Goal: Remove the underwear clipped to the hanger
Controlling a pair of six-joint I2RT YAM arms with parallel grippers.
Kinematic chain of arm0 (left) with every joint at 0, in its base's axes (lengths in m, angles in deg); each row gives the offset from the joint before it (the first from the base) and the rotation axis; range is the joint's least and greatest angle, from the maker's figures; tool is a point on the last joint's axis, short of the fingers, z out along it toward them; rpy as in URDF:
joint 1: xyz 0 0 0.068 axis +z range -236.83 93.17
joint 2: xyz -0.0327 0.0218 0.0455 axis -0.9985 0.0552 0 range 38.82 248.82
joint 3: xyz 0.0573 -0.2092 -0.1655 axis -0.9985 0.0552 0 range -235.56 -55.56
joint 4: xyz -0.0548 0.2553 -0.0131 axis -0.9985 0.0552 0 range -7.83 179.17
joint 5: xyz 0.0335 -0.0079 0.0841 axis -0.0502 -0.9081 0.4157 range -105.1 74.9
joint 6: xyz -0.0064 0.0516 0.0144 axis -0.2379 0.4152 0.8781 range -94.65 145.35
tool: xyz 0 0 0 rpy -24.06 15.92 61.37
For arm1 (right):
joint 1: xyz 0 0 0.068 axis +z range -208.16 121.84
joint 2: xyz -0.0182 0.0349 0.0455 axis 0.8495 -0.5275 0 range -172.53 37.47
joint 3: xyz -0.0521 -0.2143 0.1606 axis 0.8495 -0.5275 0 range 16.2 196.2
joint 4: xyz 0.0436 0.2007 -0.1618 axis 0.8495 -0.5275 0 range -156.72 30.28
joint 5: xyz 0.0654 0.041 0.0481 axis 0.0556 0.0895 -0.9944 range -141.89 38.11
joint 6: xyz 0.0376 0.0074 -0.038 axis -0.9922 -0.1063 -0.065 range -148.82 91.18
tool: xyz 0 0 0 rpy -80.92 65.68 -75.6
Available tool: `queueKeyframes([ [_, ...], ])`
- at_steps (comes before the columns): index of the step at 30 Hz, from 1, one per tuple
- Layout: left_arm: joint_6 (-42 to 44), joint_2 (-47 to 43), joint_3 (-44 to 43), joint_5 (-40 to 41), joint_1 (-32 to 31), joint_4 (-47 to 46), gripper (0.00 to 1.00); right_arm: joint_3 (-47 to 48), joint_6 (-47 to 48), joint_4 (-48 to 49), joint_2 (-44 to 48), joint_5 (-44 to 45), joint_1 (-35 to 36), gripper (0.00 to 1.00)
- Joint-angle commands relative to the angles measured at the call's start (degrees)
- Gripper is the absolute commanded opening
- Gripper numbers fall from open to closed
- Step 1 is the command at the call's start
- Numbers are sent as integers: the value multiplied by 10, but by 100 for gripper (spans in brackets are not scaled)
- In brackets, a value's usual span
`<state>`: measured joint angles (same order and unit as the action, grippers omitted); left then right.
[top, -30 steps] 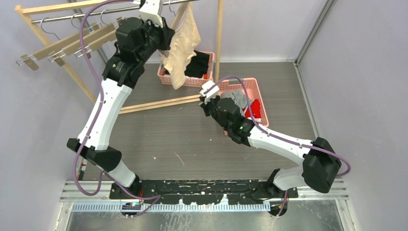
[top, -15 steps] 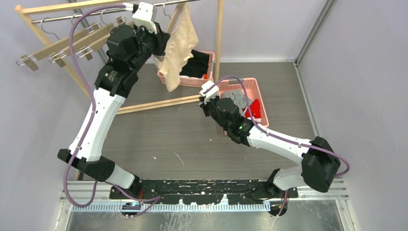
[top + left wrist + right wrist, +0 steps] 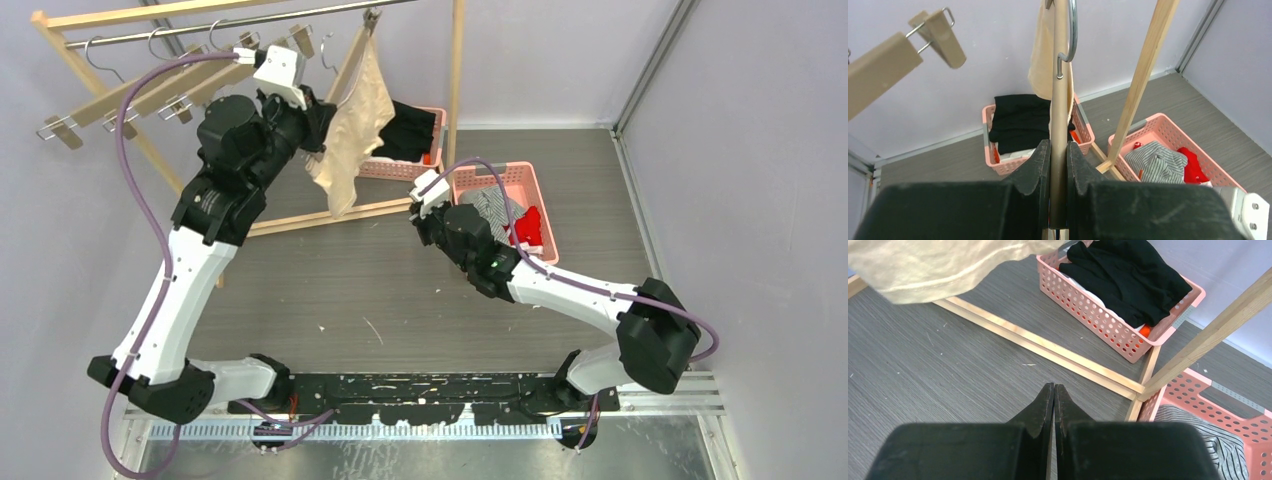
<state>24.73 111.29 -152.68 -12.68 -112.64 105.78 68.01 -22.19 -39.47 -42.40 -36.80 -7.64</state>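
Note:
My left gripper (image 3: pixel 1059 147) is shut on the wooden bar of a hanger (image 3: pixel 1060 95), whose metal hook (image 3: pixel 1073 35) shows above. The beige underwear (image 3: pixel 350 135) hangs from that hanger's far end, just right of my left gripper (image 3: pixel 318 118). It fills the top left of the right wrist view as beige underwear (image 3: pixel 938 265). Striped underwear (image 3: pixel 488 207) and red underwear (image 3: pixel 528 226) lie in the pink basket (image 3: pixel 535 185). My right gripper (image 3: pixel 421 220) is shut and empty, low over the floor beside that basket, with its tips (image 3: pixel 1054 388) pointing at the rack's base rail.
A second pink basket (image 3: pixel 395 170) behind the rack holds black folded clothes (image 3: pixel 412 128). Bare wooden hangers (image 3: pixel 130 92) with clips hang on the rail at upper left. The rack's upright post (image 3: pixel 457 70) stands behind my right gripper, and its base rail (image 3: pixel 330 214) lies between the arms.
My left arm has swung left and down, carrying the hanger and the beige underwear with it. The right arm has barely moved.

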Motion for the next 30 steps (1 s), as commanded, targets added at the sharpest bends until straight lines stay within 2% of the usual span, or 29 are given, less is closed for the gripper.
queueKeyframes([
  [1,6,-45,18,15,0,-20,0,17,-9,34,5,0,3,7],
  [5,6,-79,41,8,1,79,0,10,-1,28,29,20,-2,9],
  [9,-3,-138,100,-31,0,171,0,9,-16,9,52,-22,-37,15],
  [12,-10,-208,181,-63,0,172,0,9,-44,-8,66,-127,-101,25],
  [15,1,-270,245,-91,0,170,0,5,-77,-17,83,-250,-183,38],
  [18,17,-305,277,-130,0,177,0,-8,-95,-12,108,-352,-253,55],
  [20,26,-312,295,-162,0,168,0,-9,-99,-12,118,-413,-282,63],
  [25,36,-270,301,-274,0,139,0,18,-124,-5,111,-592,-319,68],
  [30,31,-243,303,-332,1,105,0,33,-145,11,106,-674,-319,69],
])
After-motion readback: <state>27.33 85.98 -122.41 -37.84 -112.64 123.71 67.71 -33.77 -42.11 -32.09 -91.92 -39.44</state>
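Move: Just ahead of the left hand's grip runs the hanger with the beige underwear; its far clip lies about 22 cm forward and 9 cm right, level with the hand. The right gripper, where it is taken, is roughly 3 cm back, 14 cm right and 25 cm lower; empty hangers hang some 13 cm left and 8 cm ahead. From the right hand, that clip is about 25 cm ahead, 6 cm left and 25 cm up, the front basket 9 cm ahead and 18 cm right. Swinging the already freed hanger back and down about 15 cm each, the left hand keeps its grip, tips down some 20 degrees and late on turns clockwise, bringing the far clip towards the right gripper. The right hand makes room rightward and up, forward then back, eases slightly left again at the end, opens wide and turns counter-clockwise to face the clip, with no touch visible yet. ##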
